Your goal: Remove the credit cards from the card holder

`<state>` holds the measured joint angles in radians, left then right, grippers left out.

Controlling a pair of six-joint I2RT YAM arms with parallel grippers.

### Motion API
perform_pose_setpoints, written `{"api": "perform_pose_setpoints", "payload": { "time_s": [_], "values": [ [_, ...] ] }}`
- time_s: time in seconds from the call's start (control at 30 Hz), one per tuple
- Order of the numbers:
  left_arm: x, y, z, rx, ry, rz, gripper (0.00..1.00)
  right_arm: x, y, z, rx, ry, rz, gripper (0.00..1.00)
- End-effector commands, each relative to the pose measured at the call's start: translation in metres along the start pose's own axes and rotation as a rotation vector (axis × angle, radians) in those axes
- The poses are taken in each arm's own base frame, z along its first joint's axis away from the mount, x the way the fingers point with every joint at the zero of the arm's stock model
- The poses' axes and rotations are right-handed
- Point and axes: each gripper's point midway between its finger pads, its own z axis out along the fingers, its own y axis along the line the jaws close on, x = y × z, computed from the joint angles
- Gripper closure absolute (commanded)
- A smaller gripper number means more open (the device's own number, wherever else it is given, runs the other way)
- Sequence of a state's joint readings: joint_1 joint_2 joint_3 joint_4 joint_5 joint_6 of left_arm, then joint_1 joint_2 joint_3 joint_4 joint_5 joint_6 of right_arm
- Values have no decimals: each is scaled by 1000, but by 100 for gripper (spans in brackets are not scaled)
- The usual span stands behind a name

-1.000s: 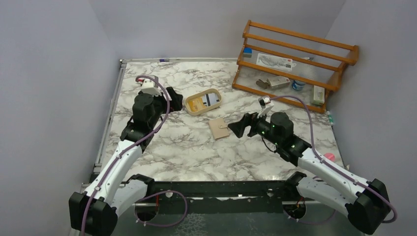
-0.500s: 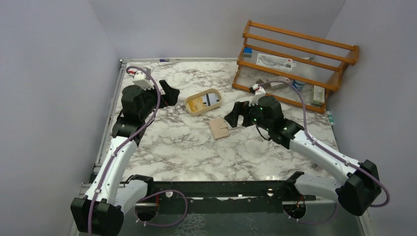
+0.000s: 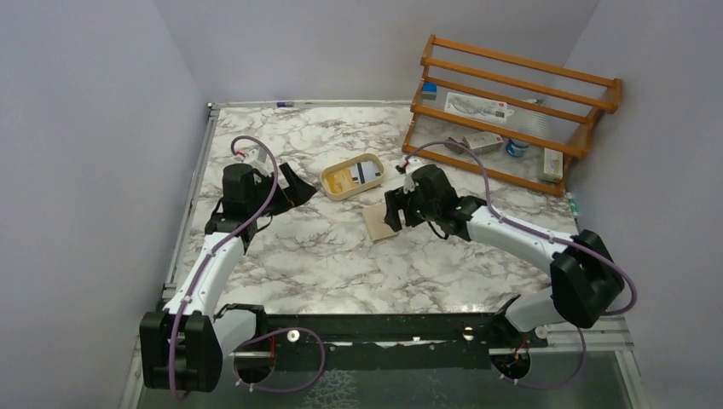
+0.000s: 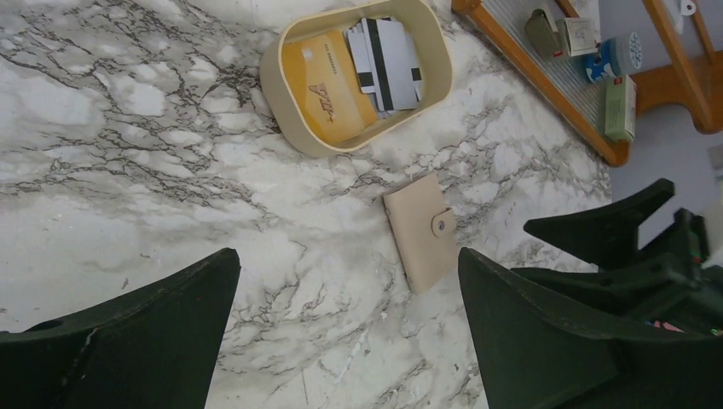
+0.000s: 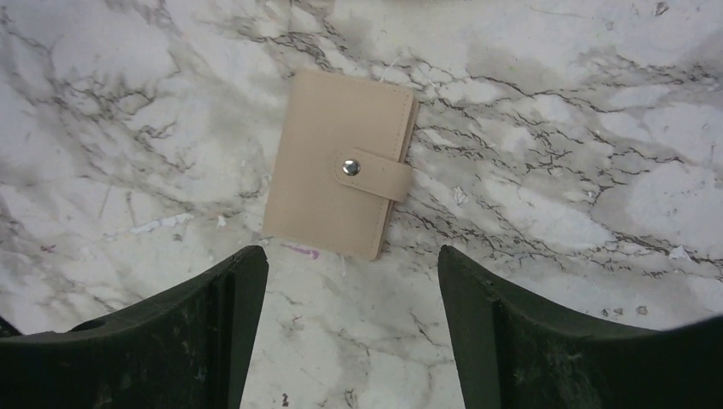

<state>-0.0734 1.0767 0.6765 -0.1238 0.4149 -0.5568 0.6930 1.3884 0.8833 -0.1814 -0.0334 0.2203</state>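
The card holder [image 3: 378, 223] [image 4: 419, 230] [image 5: 341, 175] is a small tan wallet lying flat on the marble table, closed with its snap tab fastened. The credit cards are hidden inside it. My right gripper [image 3: 394, 210] [image 5: 351, 254] hovers just over the holder's right edge, pointing down, open with nothing between its fingers; in the right wrist view the holder lies just beyond the fingertips. My left gripper [image 3: 294, 183] [image 4: 348, 256] is open and empty, well to the left of the holder and aimed towards it.
A beige oval tray [image 3: 351, 177] [image 4: 281, 85] behind the holder contains a yellow card and black-striped cards. A wooden rack [image 3: 511, 102] [image 4: 546, 85] with small items stands at the back right. The right gripper's dark fingers [image 4: 614, 247] show in the left wrist view.
The right arm has lowered and turned its gripper at the card holder's right edge. The left gripper has shifted and turned towards the holder.
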Motion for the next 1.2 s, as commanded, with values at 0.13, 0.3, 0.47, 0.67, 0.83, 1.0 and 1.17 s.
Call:
{"api": "perform_pose_setpoints", "payload": {
  "time_s": [0.13, 0.3, 0.47, 0.67, 0.83, 1.0, 1.17],
  "values": [
    [3, -10, -12, 43, -37, 1, 1, -9, -8, 41, 32, -3, -145, 31],
    [34, -3, 5, 54, -7, -55, 1, -9, -2, 52, -11, -13, -219, 31],
    [35, -10, 21, 45, -36, -43, 1, -1, 3, 64, -63, 12, -281, 36],
    [30, -8, 39, 42, -50, -64, 1, 8, 4, 78, -82, 53, -294, 41],
    [38, -9, 60, 56, -15, -88, 2, 11, 1, 84, -74, 67, -299, 42],
    [38, -17, 71, 64, -12, -64, 2, 20, -1, 92, -68, 94, -287, 45],
    [43, -23, 75, 77, -4, -54, 1, 35, -2, 101, -71, 142, -260, 56]
  ]
}}
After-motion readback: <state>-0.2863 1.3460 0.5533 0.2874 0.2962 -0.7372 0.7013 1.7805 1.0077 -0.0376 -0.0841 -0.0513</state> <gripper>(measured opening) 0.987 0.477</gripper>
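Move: The card holder lies about 3 cm ahead of the right hand, 4 cm to its left and some 9 cm below. The tray stands about 15 cm ahead of that hand and 10 cm left, the white cards in it 16 cm ahead and 7 cm left, all some 8 cm lower. From the left hand, the card holder is level, 18 cm right and 13 cm below. Right hand sinks about 8 cm, forward-left onto the card holder's clasp, fingers narrowing; left hand nears, rightward and down. ##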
